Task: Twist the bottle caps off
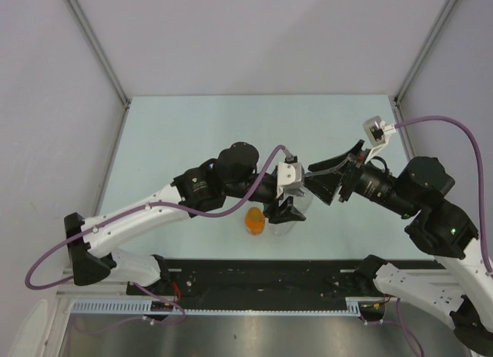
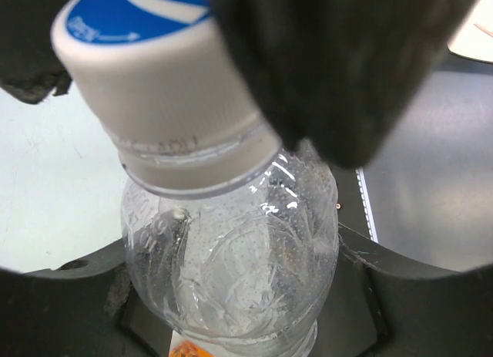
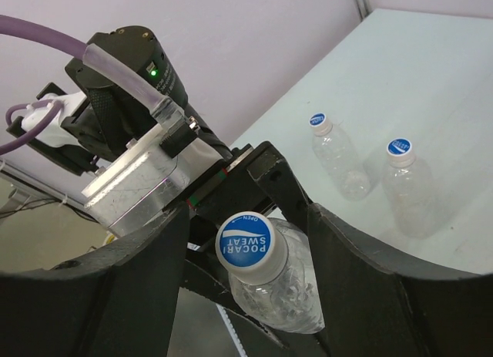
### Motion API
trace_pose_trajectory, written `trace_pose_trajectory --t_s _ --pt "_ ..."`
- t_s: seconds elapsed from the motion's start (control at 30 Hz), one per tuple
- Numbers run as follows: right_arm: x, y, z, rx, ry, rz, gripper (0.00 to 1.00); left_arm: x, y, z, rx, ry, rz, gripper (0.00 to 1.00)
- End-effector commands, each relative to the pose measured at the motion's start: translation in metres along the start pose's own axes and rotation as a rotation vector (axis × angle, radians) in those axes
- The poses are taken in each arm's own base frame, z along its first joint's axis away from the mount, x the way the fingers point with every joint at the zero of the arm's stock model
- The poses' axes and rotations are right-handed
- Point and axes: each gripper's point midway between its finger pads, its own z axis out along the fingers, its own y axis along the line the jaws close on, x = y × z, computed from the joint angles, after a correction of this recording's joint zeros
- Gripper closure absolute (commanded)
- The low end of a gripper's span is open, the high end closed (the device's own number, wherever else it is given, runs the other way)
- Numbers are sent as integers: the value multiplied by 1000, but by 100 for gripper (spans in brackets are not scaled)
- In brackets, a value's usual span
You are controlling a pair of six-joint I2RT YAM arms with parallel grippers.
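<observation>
My left gripper (image 2: 239,299) is shut on the body of a clear bottle (image 2: 231,264) and holds it tilted above the table. Its white cap with a blue top (image 3: 246,245) points at my right gripper (image 3: 246,227). That gripper is open, one finger on each side of the cap with a gap on both sides. From above, the two grippers meet at mid-table, the left (image 1: 289,207) and the right (image 1: 323,186). An orange bottle (image 1: 255,220) stands just below the left gripper. Two more clear bottles (image 3: 339,160) (image 3: 408,189) with blue caps stand farther out on the table.
The pale green table (image 1: 192,141) is walled at the back and both sides. A black strip and a metal rail (image 1: 254,274) run along its near edge by the arm bases. The right arm's purple cable (image 1: 454,126) loops over the right side.
</observation>
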Motion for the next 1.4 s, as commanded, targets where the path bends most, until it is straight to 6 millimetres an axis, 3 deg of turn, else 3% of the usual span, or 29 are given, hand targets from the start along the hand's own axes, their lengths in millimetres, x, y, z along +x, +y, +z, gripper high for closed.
trace_pose_trajectory --t_s 0.0,0.27,0.37,0.77,1.37 --pt "-1 9 -6 -40 6 -35 36 -23 0 -4 7 -61 12 100" --pt "11 -3 -2 3 55 -48 43 -25 -1 -5 9 -69 9 100" --pt "11 -6 -1 17 58 -46 51 -24 -1 -5 8 -68 6 100" --pt "5 -8 -7 49 17 -30 99 -31 3 -17 -61 -142 0 87" --pt "-5 -8 -19 61 -66 -3 100 -36 5 -26 -98 -214 -5 66"
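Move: The right hand's open fingers straddle the cap of the bottle that the left hand holds. The cap sits about 2 cm below the right hand point, and some 8 cm above, 3 cm ahead and 3 cm right of the left hand point. From the right hand, the orange bottle stands roughly 14 cm left, 7 cm ahead and 36 cm below. The middle clear bottle is about 13 cm beyond the orange one. The right fingers close on both sides of the bottle cap and pinch it, the hand first sinking about 1.5 cm around it; they then keep their hold, easing about 1 cm to the right and barely turning. The left hand stays in place, still gripping the bottle body, and near the end its fingertips tip up some 5 degrees. ##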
